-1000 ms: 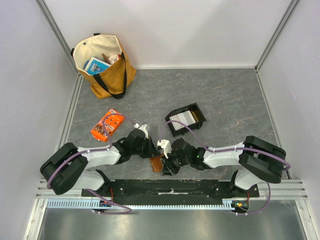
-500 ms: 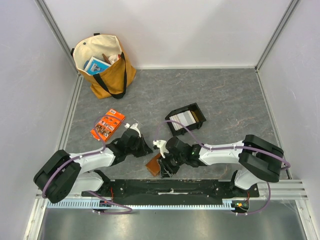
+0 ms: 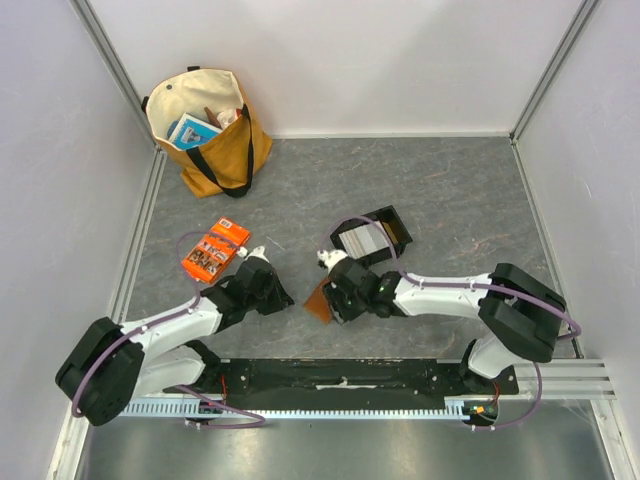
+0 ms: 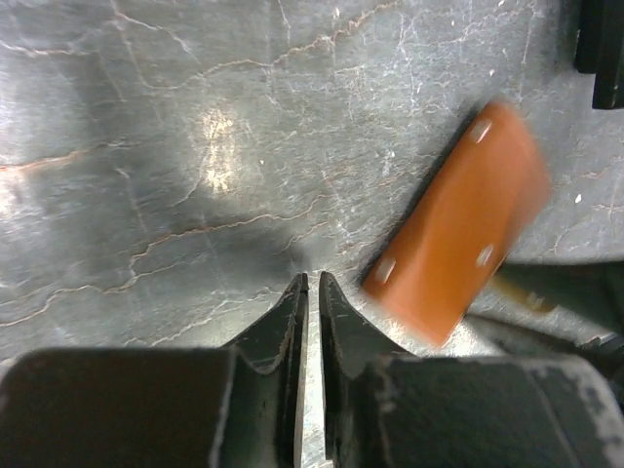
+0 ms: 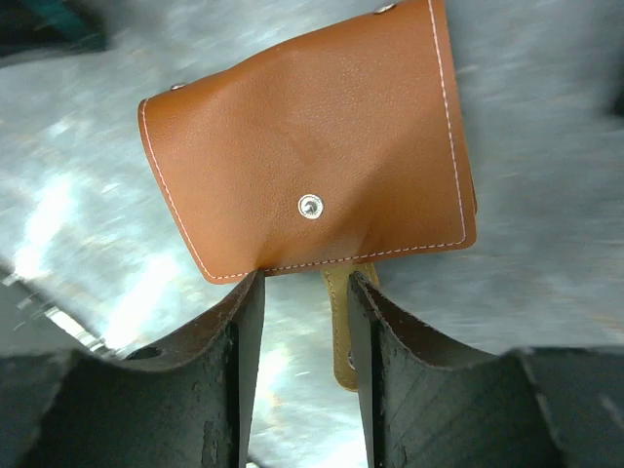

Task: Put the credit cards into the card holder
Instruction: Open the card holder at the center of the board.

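Observation:
The card holder (image 3: 318,300) is a brown leather wallet, folded shut, on the table between my two grippers. In the right wrist view the card holder (image 5: 312,156) fills the upper frame, snap stud facing the camera. My right gripper (image 5: 305,280) is open, its fingertips (image 5: 252,285) at the holder's near edge. The clasp tab (image 5: 341,327) hangs between the jaws. From above, my right gripper (image 3: 336,292) sits just right of the holder. My left gripper (image 4: 312,279) is shut on nothing, left of the holder (image 4: 458,239), and seen from above my left gripper (image 3: 277,298) is apart from it. The credit cards (image 3: 364,238) lie stacked in a black tray (image 3: 398,232).
An orange printed packet (image 3: 210,250) lies on the table above the left arm. A yellow tote bag (image 3: 205,130) with books stands in the far left corner. White walls enclose the grey table on three sides.
The left gripper has pulled back leftward, off the card holder. The right gripper's jaws have opened and it has moved away from the base, the card holder moving with it.

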You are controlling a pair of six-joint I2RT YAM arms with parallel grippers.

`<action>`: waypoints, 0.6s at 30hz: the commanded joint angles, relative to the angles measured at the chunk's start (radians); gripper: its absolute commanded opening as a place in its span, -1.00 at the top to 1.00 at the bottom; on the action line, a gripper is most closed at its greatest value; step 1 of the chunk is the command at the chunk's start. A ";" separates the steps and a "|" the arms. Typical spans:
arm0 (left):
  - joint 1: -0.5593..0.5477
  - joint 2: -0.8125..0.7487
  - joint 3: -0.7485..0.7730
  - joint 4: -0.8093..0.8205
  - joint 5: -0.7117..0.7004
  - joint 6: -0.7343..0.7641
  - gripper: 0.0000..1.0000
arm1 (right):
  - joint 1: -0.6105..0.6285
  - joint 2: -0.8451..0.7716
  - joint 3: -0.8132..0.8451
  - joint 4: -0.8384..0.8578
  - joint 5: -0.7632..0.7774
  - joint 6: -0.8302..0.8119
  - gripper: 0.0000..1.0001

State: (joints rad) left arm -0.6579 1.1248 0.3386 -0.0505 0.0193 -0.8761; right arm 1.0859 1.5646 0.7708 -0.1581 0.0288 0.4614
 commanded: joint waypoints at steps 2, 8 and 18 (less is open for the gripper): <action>0.012 -0.080 0.114 -0.213 -0.041 0.022 0.62 | -0.127 0.034 0.109 -0.196 0.089 -0.153 -0.11; 0.021 -0.146 0.212 -0.322 0.028 0.041 0.08 | -0.176 -0.107 0.206 -0.274 -0.182 -0.139 -0.38; 0.047 0.096 0.330 -0.068 0.172 0.236 -0.37 | -0.362 -0.183 0.304 -0.282 0.197 0.068 -0.62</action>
State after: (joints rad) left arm -0.6125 1.1313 0.5850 -0.2432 0.0917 -0.7624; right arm 0.8066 1.3312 1.0061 -0.4206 0.1207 0.4721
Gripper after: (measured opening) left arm 0.681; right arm 0.811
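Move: The card holder lies right at the right fingertips, its middle about 4 cm ahead and 2 cm to their left, a centimetre or so lower. The black box with the white cards stands beyond it, some 16 cm ahead and 7 cm to the right of the right hand. From the left hand the card holder is level ahead and about 7 cm to the right, while the orange packet lies 10 cm ahead and 15 cm to the left. With its tips at the card holder's near edge, the right hand pushes it along the table, forward and rightward, going about 5 cm forward itself. It then comes free, rising some 13 cm while reaching on towards the box, turning clockwise and spreading its fingers. The left hand, clear of the holder, lifts about 6 cm with a little forward drift and opens wide. ##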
